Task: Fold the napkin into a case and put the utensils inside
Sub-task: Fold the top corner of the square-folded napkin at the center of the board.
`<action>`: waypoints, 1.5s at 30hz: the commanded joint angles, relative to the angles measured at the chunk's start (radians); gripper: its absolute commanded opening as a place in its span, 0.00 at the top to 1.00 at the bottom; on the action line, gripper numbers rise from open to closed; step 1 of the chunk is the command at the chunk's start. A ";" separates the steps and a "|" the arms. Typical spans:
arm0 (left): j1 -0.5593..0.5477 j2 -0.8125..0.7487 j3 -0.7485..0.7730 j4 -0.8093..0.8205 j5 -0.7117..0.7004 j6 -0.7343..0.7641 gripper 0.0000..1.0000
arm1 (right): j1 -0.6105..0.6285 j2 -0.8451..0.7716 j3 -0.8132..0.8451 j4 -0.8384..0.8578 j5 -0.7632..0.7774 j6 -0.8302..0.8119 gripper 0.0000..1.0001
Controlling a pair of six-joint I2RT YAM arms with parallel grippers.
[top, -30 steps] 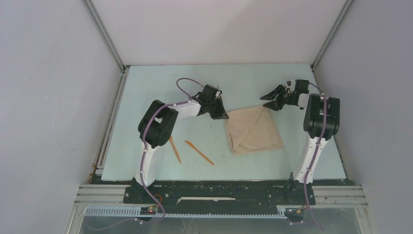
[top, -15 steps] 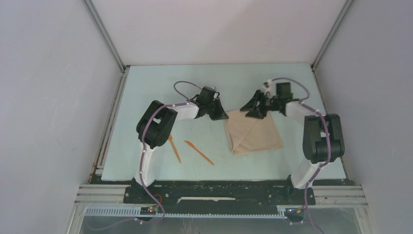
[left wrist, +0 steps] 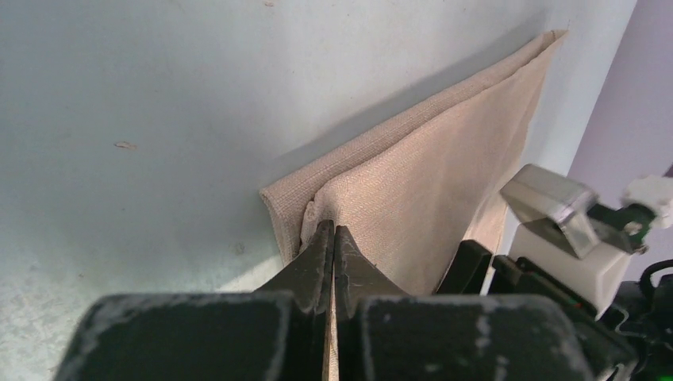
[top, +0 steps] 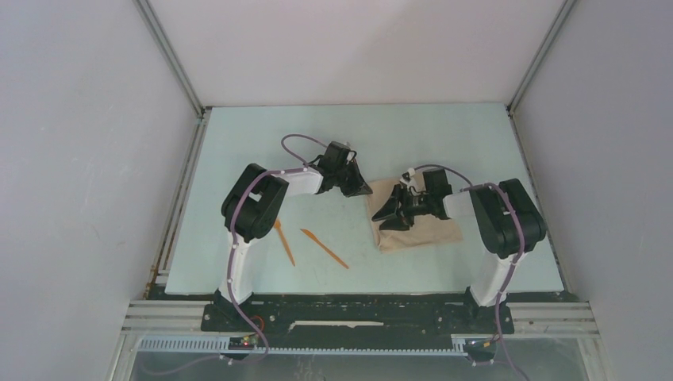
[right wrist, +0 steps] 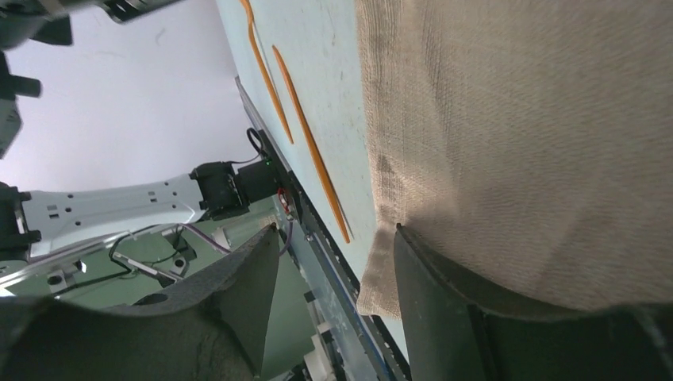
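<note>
The napkin [top: 440,228] lies folded into a beige, roughly square pad right of the table's middle. My left gripper [top: 363,190] is at its far left corner, shut on a cloth layer [left wrist: 428,159] that shows between its closed tips [left wrist: 333,232]. My right gripper [top: 386,217] hangs low over the napkin's left part and is open. One finger [right wrist: 444,294] rests against the cloth [right wrist: 516,119]; the other finger [right wrist: 246,294] is off past the edge, with nothing between them. Two orange utensils [top: 284,242] [top: 324,248] lie side by side left of the napkin, apart from it.
The pale green table [top: 262,143] is boxed in by white walls on three sides. A metal rail [top: 178,206] runs along its left edge. The black base bar [top: 357,313] with both arm mounts lines the near edge.
My right arm has swung in from the back right and come over the napkin's left part. The left gripper has stayed shut at the corner.
</note>
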 commanded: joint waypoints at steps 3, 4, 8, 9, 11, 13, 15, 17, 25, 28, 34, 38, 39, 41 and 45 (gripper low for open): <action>0.007 -0.007 -0.030 -0.065 -0.047 0.007 1.00 | 0.049 0.032 -0.053 0.113 -0.033 0.034 0.38; 0.007 -0.007 -0.030 -0.065 -0.048 0.008 1.00 | 0.052 0.031 -0.059 0.117 -0.037 0.034 0.38; 0.006 -0.006 -0.029 -0.065 -0.048 0.009 1.00 | 0.069 -0.007 -0.084 0.106 -0.034 0.024 0.39; 0.006 -0.007 -0.031 -0.066 -0.048 0.010 1.00 | 0.072 -0.027 -0.087 0.081 -0.026 0.010 0.39; 0.007 -0.007 -0.031 -0.066 -0.047 0.011 1.00 | 0.078 -0.078 -0.090 0.006 0.000 -0.030 0.39; 0.007 -0.006 -0.031 -0.066 -0.047 0.014 1.00 | 0.088 -0.133 -0.090 -0.039 0.018 -0.051 0.38; 0.006 -0.007 -0.031 -0.066 -0.047 0.014 1.00 | 0.100 -0.161 -0.089 -0.059 0.024 -0.055 0.38; 0.006 -0.007 -0.029 -0.066 -0.047 0.014 1.00 | 0.111 -0.164 -0.090 -0.070 0.033 -0.061 0.38; 0.006 -0.007 -0.028 -0.065 -0.047 0.019 1.00 | 0.114 -0.072 -0.099 -0.068 0.060 -0.099 0.39; 0.006 -0.007 -0.025 -0.066 -0.052 0.026 1.00 | 0.118 -0.068 -0.120 -0.072 0.055 -0.107 0.40; 0.006 -0.007 -0.001 -0.072 -0.018 0.056 0.99 | 0.125 -0.188 -0.141 -0.196 0.072 -0.166 0.39; 0.007 -0.062 0.010 -0.073 0.008 0.092 0.86 | 0.119 -0.340 -0.105 -0.434 0.238 -0.254 0.36; 0.008 -0.080 0.012 -0.075 0.012 0.099 0.81 | 0.111 -0.381 -0.100 -0.478 0.280 -0.263 0.36; 0.007 -0.122 0.014 -0.079 0.024 0.111 0.72 | 0.072 -0.464 -0.097 -0.555 0.400 -0.264 0.36; 0.007 -0.226 -0.003 -0.089 0.040 0.117 0.57 | -0.112 -0.587 -0.096 -0.688 0.656 -0.237 0.38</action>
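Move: Just over the napkin's left edge, the right hand has the napkin's near-left corner about 9 cm back, level sideways and 3 cm below. From the right hand, the napkin's middle is some 3 cm ahead and 9 cm right, and the knife about 14 cm left and 8 cm back. The left hand's shut fingers rest by the far-left corner, roughly 2 cm ahead of them and 1 cm below; the near-left corner lies about 20 cm back and 3 cm right of that hand. Patting its way back along the napkin's left side, the right hand travels about 7 cm towards the near-left corner, dipping twice onto the cloth with fingers kept open, then lifts and swings some 6 cm right, fingers tipping about 20 degrees further down. The left keeps its fingers on the far-left corner until near the end, then opens partway and rises about 2 cm off it. ##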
